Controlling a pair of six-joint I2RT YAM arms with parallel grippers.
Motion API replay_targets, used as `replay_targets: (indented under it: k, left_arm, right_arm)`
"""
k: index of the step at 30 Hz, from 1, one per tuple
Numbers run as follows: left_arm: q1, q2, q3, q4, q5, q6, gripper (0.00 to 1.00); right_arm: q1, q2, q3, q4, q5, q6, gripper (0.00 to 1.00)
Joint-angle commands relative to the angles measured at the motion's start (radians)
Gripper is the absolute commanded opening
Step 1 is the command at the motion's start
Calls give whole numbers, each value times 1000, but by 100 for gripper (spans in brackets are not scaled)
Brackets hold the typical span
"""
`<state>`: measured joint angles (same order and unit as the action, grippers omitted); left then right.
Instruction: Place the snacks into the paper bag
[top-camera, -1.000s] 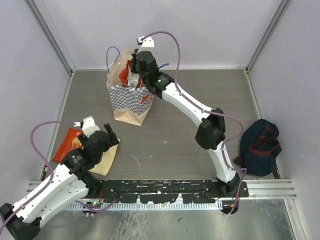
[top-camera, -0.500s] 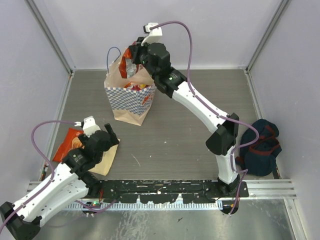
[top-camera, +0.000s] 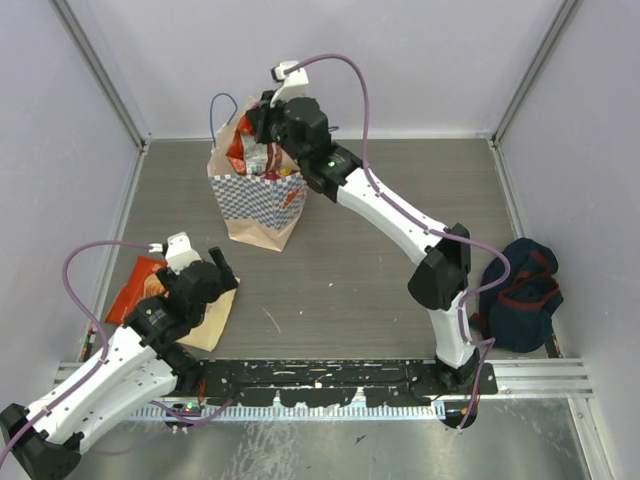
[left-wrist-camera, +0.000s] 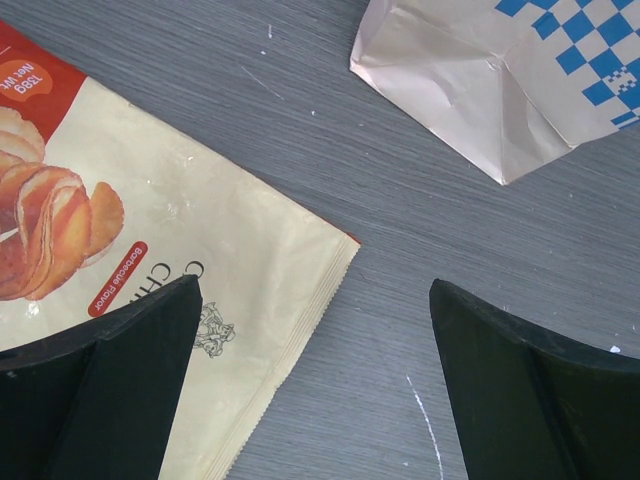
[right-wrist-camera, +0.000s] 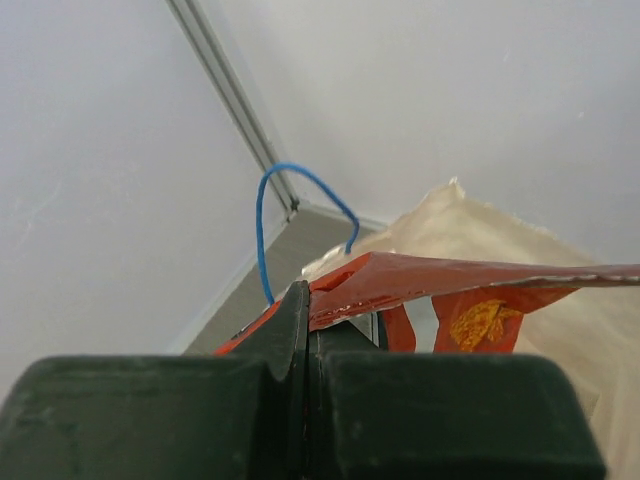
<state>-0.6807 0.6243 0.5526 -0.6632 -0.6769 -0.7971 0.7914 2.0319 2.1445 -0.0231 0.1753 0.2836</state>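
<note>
The paper bag (top-camera: 258, 205), tan with a blue-checked band, stands at the back left of the table. My right gripper (top-camera: 255, 125) hangs over its mouth, shut on the edge of a red chip packet (top-camera: 248, 152) that dips into the bag. In the right wrist view the red packet (right-wrist-camera: 470, 280) sticks out of the closed right gripper (right-wrist-camera: 308, 310), with the bag's blue cord handle (right-wrist-camera: 275, 200) behind. My left gripper (top-camera: 222, 268) is open just above a cream-and-red chip packet (left-wrist-camera: 180, 220) lying flat on the table; nothing is between the jaws of the left gripper (left-wrist-camera: 315, 320).
A dark navy cloth bag (top-camera: 520, 290) with red trim lies at the right edge of the table. The paper bag's bottom corner (left-wrist-camera: 500, 80) shows ahead of my left gripper. Walls enclose the table on three sides.
My right gripper rose with the red packet, then shifted left over the bag's mouth. The left arm has not moved.
</note>
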Motion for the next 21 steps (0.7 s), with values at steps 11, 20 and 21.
replay_targets:
  k: [11, 20, 21]
  left_arm:
    - [-3, -14, 9, 31, -29, 1, 98]
    - [-2, -23, 6, 22, -34, -5, 98]
    - [-2, -24, 7, 21, -34, -6, 98]
  right_arm:
    - [31, -2, -177, 53, -37, 53, 38]
    - [42, -95, -220, 49, -2, 10, 50]
    - [46, -118, -226, 50, 0, -2, 50]
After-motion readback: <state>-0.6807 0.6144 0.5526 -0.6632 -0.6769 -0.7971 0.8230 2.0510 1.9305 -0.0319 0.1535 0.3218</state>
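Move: The right fingers hold the Doritos bag by its upper edge, its middle hanging about 10 cm below them. The paper bag it goes into stands nearly straight below, its middle some 1 cm ahead and 25 cm down. Its left blue handle is about 8 cm left, 5 cm ahead and 7 cm lower; the small red-and-yellow snack inside lies roughly 5 cm right, 2 cm ahead and 20 cm down. From the left hand, the paper bag is about 22 cm ahead, 13 cm right and 2 cm up. Still pinching the Doritos bag's upper edge, the right hand lowers it about 12 cm into the paper bag's mouth, easing a little left on the way and tipping the fingertips down some 10 degrees with a slight roll. As the descent ends, the fingers open to about half and let go of the edge, then the hand stays there. ##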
